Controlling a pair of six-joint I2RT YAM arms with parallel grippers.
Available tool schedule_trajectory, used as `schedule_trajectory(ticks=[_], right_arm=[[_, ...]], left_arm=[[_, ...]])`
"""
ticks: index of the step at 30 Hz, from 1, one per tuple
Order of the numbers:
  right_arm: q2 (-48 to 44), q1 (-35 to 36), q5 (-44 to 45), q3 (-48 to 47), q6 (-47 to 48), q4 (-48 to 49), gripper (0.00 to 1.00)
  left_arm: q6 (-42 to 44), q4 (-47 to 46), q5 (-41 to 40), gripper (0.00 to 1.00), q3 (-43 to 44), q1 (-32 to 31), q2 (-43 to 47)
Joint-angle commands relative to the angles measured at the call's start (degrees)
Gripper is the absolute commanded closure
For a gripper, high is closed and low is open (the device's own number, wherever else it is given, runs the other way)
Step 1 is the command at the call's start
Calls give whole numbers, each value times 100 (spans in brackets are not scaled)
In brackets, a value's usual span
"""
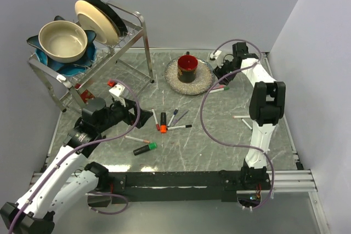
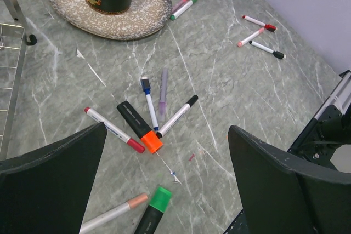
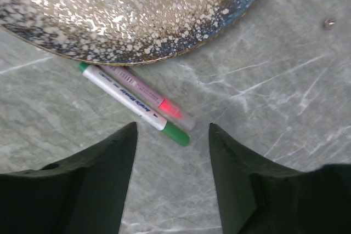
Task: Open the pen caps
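Two capped pens lie side by side just off the speckled plate's (image 3: 137, 15) edge: a white one with a green cap (image 3: 175, 134) and a pale one with a clear cap (image 3: 184, 118) over a pink tip. My right gripper (image 3: 172, 126) hangs low over them, open, its tips on either side of the green cap and touching nothing. In the top view it (image 1: 224, 75) is right of the plate. My left gripper (image 2: 167, 130) is wide open and empty above a cluster of pens: a black marker's orange cap (image 2: 153, 143), another's green cap (image 2: 160, 199), and a red cap (image 2: 135, 145).
A dark mug (image 1: 187, 68) stands on the speckled plate (image 1: 175, 80). A dish rack (image 1: 109, 42) with bowls and plates fills the back left. Three more capped pens (image 2: 262, 39) lie at the right, near the wall. Slim pens with blue, purple and black ends fan out mid-table (image 1: 176, 118).
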State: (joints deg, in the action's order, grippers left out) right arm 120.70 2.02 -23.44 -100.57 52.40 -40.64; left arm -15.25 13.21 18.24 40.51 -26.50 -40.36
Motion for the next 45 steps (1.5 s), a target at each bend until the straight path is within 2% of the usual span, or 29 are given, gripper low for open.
schedule_trajectory(ticks=[1, 28, 36, 41, 45], right_arm=[[330, 88, 331, -410, 103, -251, 41], [972, 281, 797, -683, 455, -444, 50], [832, 325, 701, -402, 920, -795, 50], [586, 325, 534, -51, 1263, -1051, 64], [130, 343, 463, 633, 1343, -946, 76]], left_arm=[[83, -161, 162, 1, 9, 40, -25], [92, -170, 268, 1, 1, 57, -95], [92, -170, 364, 1, 1, 57, -130], [83, -179, 408, 0, 1, 57, -104], [66, -205, 487, 1, -8, 66, -69]])
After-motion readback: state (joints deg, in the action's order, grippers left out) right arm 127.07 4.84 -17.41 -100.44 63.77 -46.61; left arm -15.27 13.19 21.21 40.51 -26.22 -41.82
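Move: The pink pen lies under the right gripper, its middle about 7 cm below, level with it fore and aft and some 4 cm to the left, cap end nearest the fingers. The green pen lies alongside, 1 cm nearer the base and about 3 cm left of the gripper; the plate's middle is some 7 cm ahead and 17 cm left. From the left gripper the pink pen is roughly 26 cm ahead, 31 cm right and 23 cm down. Lower the right gripper about 6 cm onto the cap end of the pink pen, quickly at first and then easing, tipping its left side down some 10 degrees. Once down at the pens, draw it back about 2.5 cm with a slight counter-clockwise turn, narrowing the half-open fingers to about half their gap around the base of the pink cap, the left finger beside the green pen. ##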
